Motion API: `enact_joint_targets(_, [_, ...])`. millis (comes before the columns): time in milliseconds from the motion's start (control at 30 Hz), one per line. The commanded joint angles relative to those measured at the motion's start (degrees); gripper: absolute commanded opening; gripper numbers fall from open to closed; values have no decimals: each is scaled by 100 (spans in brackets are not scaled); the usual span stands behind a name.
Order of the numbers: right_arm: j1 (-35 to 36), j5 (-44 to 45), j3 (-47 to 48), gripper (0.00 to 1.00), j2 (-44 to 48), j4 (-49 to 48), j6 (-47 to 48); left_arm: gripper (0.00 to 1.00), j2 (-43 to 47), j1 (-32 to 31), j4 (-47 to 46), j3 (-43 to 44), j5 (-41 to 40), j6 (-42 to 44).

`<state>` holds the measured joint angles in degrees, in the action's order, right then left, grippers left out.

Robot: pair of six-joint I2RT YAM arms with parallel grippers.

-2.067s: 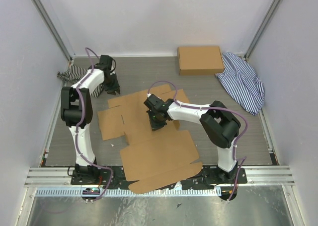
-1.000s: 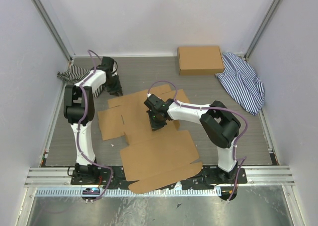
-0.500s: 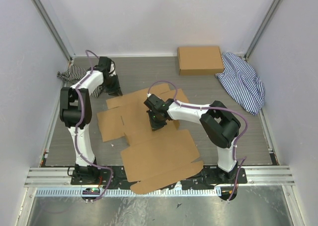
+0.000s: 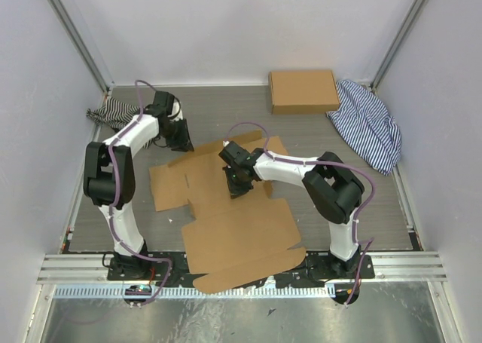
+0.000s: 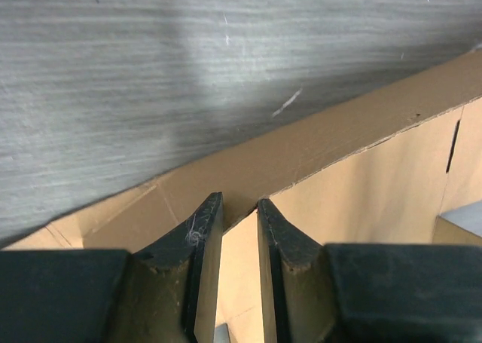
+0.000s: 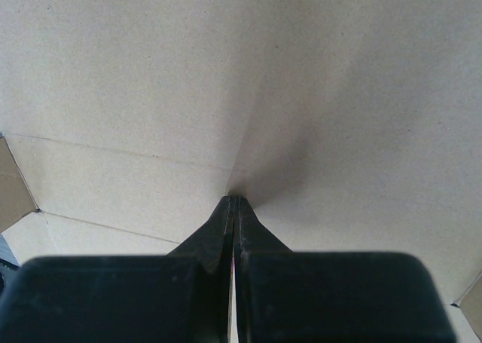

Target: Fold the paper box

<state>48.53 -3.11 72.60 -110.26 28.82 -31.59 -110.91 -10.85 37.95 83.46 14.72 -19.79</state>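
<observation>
The paper box point(image 4: 241, 230) lies opened out as a brown die-cut sheet in the middle of the table. My left gripper point(image 4: 183, 141) is at the sheet's far left flap. In the left wrist view its jaws point(image 5: 237, 201) stand a narrow gap apart, tips at a raised panel edge of the paper box point(image 5: 376, 185), with only cardboard lying below showing through the gap. My right gripper point(image 4: 239, 186) is shut, its tips point(image 6: 235, 198) pressed down on a crease of the sheet point(image 6: 226, 71) near its centre.
A neat brown cardboard box point(image 4: 303, 91) sits at the back right, beside a blue striped cloth point(image 4: 369, 124). A dark striped cloth point(image 4: 113, 113) lies at the back left, behind the left arm. The sheet's near end hangs over the rail between the arm bases.
My left gripper has moved right, from beside the dark cloth to the sheet's far left flap, and that flap has shifted slightly. The right arm has stayed put.
</observation>
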Motion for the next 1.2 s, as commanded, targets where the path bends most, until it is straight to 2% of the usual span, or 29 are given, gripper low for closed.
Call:
enact_joint_targets(0, [-106,343,73,2,-327,-58,162,30,123,-199,65,-633,261,-146])
enact_joint_targets(267, [-114,421,170,4,-267,30,189,31,-17,-358,190,-510,-653,-224])
enact_joint_targets(467, [-149,825,443,32,-49,374,384,35,-5,-421,319,-292,-1354,-176])
enact_joint_targets(600, [-442,1028,992,34,69,778,670,26,-120,-419,555,-41,-1604,-84])
enact_joint_targets(733, [-1152,886,1648,34,183,1131,1059,4,-238,-424,708,179,-1556,69])
enact_joint_targets(767, [-1327,833,1814,34,192,1220,1179,1,-260,-423,754,232,-1545,92])
enact_joint_targets(933, [-1999,442,2838,36,12,1787,2108,0,-101,-462,1058,451,-1422,328])
enact_joint_targets(1167, [-2541,16,3381,37,-44,1935,2104,0,853,-531,1476,517,-1221,556])
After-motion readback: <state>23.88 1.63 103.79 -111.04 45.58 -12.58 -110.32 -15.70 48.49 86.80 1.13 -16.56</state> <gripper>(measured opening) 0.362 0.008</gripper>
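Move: The left hand, fingers part open, straddles the raised far flap of the paper box near its left end; the flap's middle is about 10 cm to the right, 1 cm ahead and 3 cm lower. The left tab lies 11 cm back, 5 cm left and 5 cm down. From the right hand, its tips down on the sheet, the right tab is roughly 11 cm ahead and 13 cm right, the far flap's middle 14 cm ahead and 6 cm left, both about level with it. Forward, up and to the right, the right hand leaves the sheet after first holding its shut tips there, opening a third and sweeping quickly some 19 cm out, tipping its fingers forward, to hover over the right tab side. The left hand shifts back only 2–3 cm overall, dipping and rising again, rolls its left side up about 15 degrees and closes on the raised flap's edge near its left end, pinching it. ##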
